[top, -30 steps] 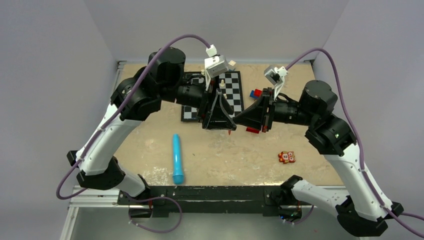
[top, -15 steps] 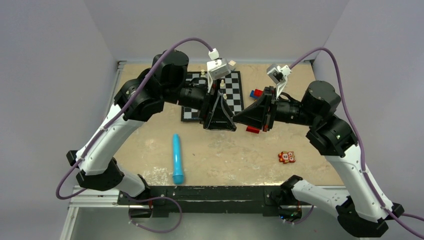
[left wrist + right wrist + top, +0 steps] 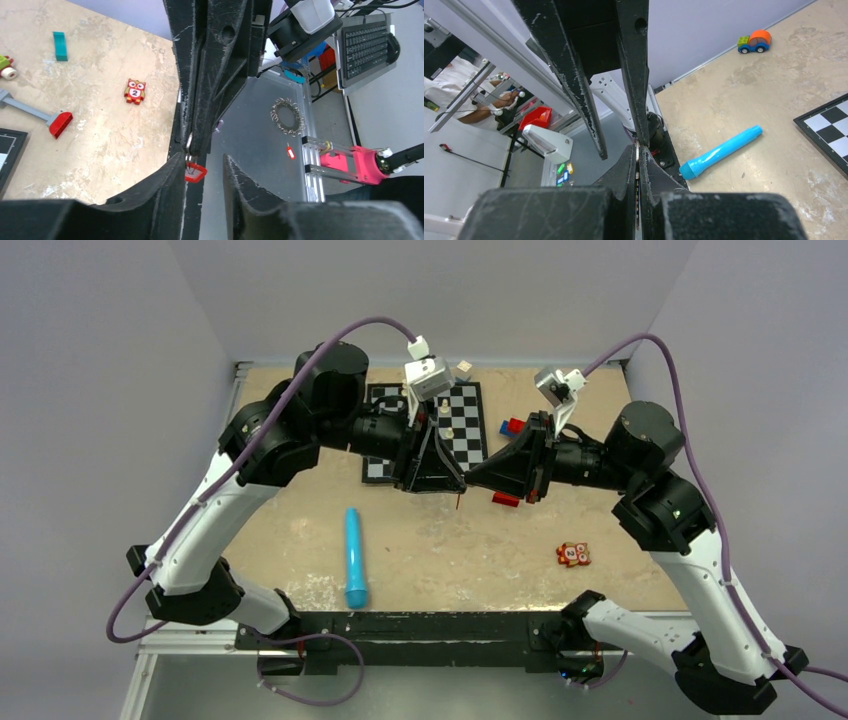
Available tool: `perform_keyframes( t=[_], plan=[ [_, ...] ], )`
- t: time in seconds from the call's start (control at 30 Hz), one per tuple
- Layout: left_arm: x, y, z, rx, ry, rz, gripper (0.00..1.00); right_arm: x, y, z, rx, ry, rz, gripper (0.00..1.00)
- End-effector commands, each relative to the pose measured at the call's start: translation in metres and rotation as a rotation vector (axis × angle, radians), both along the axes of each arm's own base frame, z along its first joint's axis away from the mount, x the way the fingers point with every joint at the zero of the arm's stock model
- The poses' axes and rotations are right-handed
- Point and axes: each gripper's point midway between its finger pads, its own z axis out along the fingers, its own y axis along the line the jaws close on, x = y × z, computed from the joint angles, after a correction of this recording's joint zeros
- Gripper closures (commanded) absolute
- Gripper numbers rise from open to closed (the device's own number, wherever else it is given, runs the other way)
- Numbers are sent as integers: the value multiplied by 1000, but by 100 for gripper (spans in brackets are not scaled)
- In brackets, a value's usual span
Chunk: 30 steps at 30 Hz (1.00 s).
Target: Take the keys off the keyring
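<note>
Both grippers meet tip to tip above the middle of the table. My right gripper (image 3: 471, 478) (image 3: 637, 150) is shut on a thin silver-grey key (image 3: 637, 146), seen edge-on between its pads. The red key tag (image 3: 195, 173) (image 3: 459, 502) hangs from a thin metal ring just below the right gripper's tips. My left gripper (image 3: 455, 483) (image 3: 203, 159) is open. Its jaws stand on either side of the tag, which lies against the left finger (image 3: 170, 180).
A blue cylinder (image 3: 355, 557) lies at front left. A chessboard (image 3: 470, 425) with white pieces is behind the grippers. A red block-headed toy (image 3: 505, 500) lies under the right gripper. An orange owl toy marked 2 (image 3: 572, 554) sits at right.
The left arm has shifted a little to the left. The grippers stay tip to tip. The red tag shows below the tips again after being hidden half a second ago.
</note>
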Motion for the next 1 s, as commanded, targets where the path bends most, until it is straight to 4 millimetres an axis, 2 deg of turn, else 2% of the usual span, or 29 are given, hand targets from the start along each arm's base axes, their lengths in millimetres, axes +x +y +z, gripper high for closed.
perform_keyframes(
  t=[0.0,0.17,0.2,0.6,0.8,0.97],
  plan=[
    [-2,8,12,-31,-49,7,69,-6,-2,27,60,-73,17,100],
    [-1,7,15,-41,-51,14,98,-3,2,35,70,-87,21,100],
    [-1,8,16,-42,-53,17,100,-3,2,35,72,-88,21,100],
    [6,14,23,-56,-69,87,100,-3,0,38,97,-95,5,100],
    [12,4,38,-144,-49,116,100,0,4,56,162,-106,10,100],
    [18,6,51,-189,-57,171,100,4,5,77,220,-132,0,100]
  ],
)
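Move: The keyring sits in the shut tips of my right hand, about 1 cm left of that hand point. From my part-open left hand it is about 1 cm to the right and 1 cm ahead, level, its red tag hanging some 3 cm below my fingers. On the table roughly 44 cm below my left hand, the blue tube lies about 21 cm left and 8 ahead, the owl toy 25 right and 8 ahead, and the red scoop 11 right and 21 ahead. I finish shutting my left fingers on the edge of the keyring while easing that hand just under 1 cm forward, my right fingers keeping their pinch. Then, tip to tip, I lift both hands about 3 cm, mostly at the end, tilting both sets of fingertips slightly up and swinging the left hand a few degrees counter-clockwise. ##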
